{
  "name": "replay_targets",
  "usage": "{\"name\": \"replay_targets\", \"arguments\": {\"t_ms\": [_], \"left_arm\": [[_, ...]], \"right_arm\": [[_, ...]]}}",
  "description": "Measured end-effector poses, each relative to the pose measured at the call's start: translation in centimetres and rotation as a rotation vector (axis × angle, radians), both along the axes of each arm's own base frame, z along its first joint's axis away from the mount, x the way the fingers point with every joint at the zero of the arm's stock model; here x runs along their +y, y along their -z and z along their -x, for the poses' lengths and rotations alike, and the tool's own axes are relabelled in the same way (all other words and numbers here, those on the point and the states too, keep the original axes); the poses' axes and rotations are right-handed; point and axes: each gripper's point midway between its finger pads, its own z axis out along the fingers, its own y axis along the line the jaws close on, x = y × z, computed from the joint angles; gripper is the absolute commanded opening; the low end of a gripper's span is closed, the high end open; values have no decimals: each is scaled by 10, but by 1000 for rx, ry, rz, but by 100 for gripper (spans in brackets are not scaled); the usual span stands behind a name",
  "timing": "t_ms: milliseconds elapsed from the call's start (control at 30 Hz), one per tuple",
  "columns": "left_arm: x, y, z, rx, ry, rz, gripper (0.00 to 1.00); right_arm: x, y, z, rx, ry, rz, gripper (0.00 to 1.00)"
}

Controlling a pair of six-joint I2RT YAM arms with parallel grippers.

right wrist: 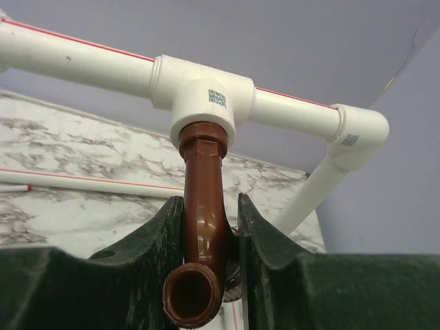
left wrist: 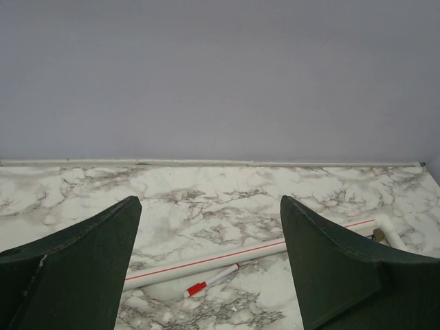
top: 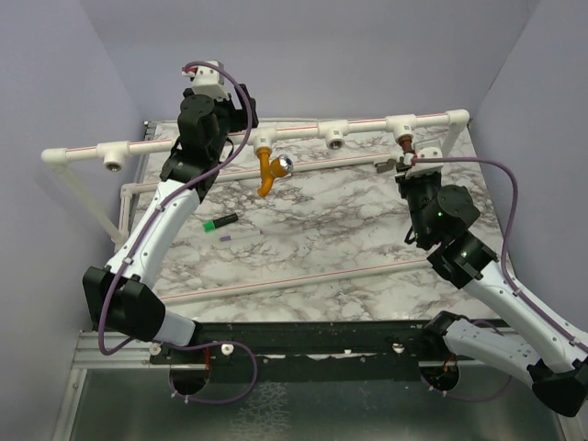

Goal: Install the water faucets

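Observation:
The reddish-brown water faucet (right wrist: 203, 227) hangs from the right white T-fitting (right wrist: 199, 93), its threaded end in the socket and its spout mouth toward the camera. My right gripper (right wrist: 208, 199) is shut on its curved body, one finger on each side. From above, that faucet (top: 404, 141) shows just above the right gripper (top: 410, 165). The orange-yellow water faucet (top: 266, 173), with a silver knob (top: 286, 165), hangs from another T-fitting (top: 264, 140). My left gripper (left wrist: 210, 201) is open and holds nothing. It is raised near the back left (top: 230, 112).
A white pipe rail (top: 184, 144) with further T-fittings (top: 335, 136) spans the back of the marble table (top: 312, 257). A green marker (top: 220, 222) and a pale pen (top: 241, 235) lie mid-table. A red-capped marker (left wrist: 210, 280) lies beside a low pipe (left wrist: 220, 258).

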Motion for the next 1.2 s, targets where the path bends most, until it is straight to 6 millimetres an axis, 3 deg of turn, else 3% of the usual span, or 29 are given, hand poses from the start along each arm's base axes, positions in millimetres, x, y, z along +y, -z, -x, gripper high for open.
{"name": "replay_targets", "arguments": {"t_ms": [400, 667, 767, 1000, 1100, 1200], "left_arm": [[-1, 0, 2, 6, 9, 2, 83], [-1, 0, 2, 6, 9, 3, 83], [-1, 0, 2, 6, 9, 3, 84], [-2, 0, 3, 7, 13, 2, 83], [-2, 1, 1, 7, 12, 2, 83], [-2, 1, 1, 6, 12, 2, 84]], "right_arm": [[2, -9, 3, -10, 26, -546, 0], [0, -11, 3, -13, 40, -633, 1], [0, -11, 4, -14, 40, -633, 12], [1, -12, 5, -8, 25, -586, 56], [5, -18, 8, -8, -9, -594, 67], [6, -40, 17, -40, -61, -588, 73]]}}
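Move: Straight ahead of the right hand, about 6 cm out and 3 cm higher, is the white tee; the brown faucet already hangs in it with its pipe between the fingers, centred within 1 cm of them. The next empty tee stands some 13 cm left and 5 cm ahead; the white corner elbow is about 11 cm right and 8 cm ahead. From the left hand the brown faucet's tee lies some 32 cm right and 8 cm back, roughly 3 cm higher. Twisting in place around the brown faucet's pipe, the right hand keeps its grip and rolls about 35 degrees clockwise as seen from behind the robot, left side rising, while creeping up 1 cm. After a short hold the fingers spread, let go of the pipe, and the hand lifts about 3 cm more and starts backing off toward the base. ##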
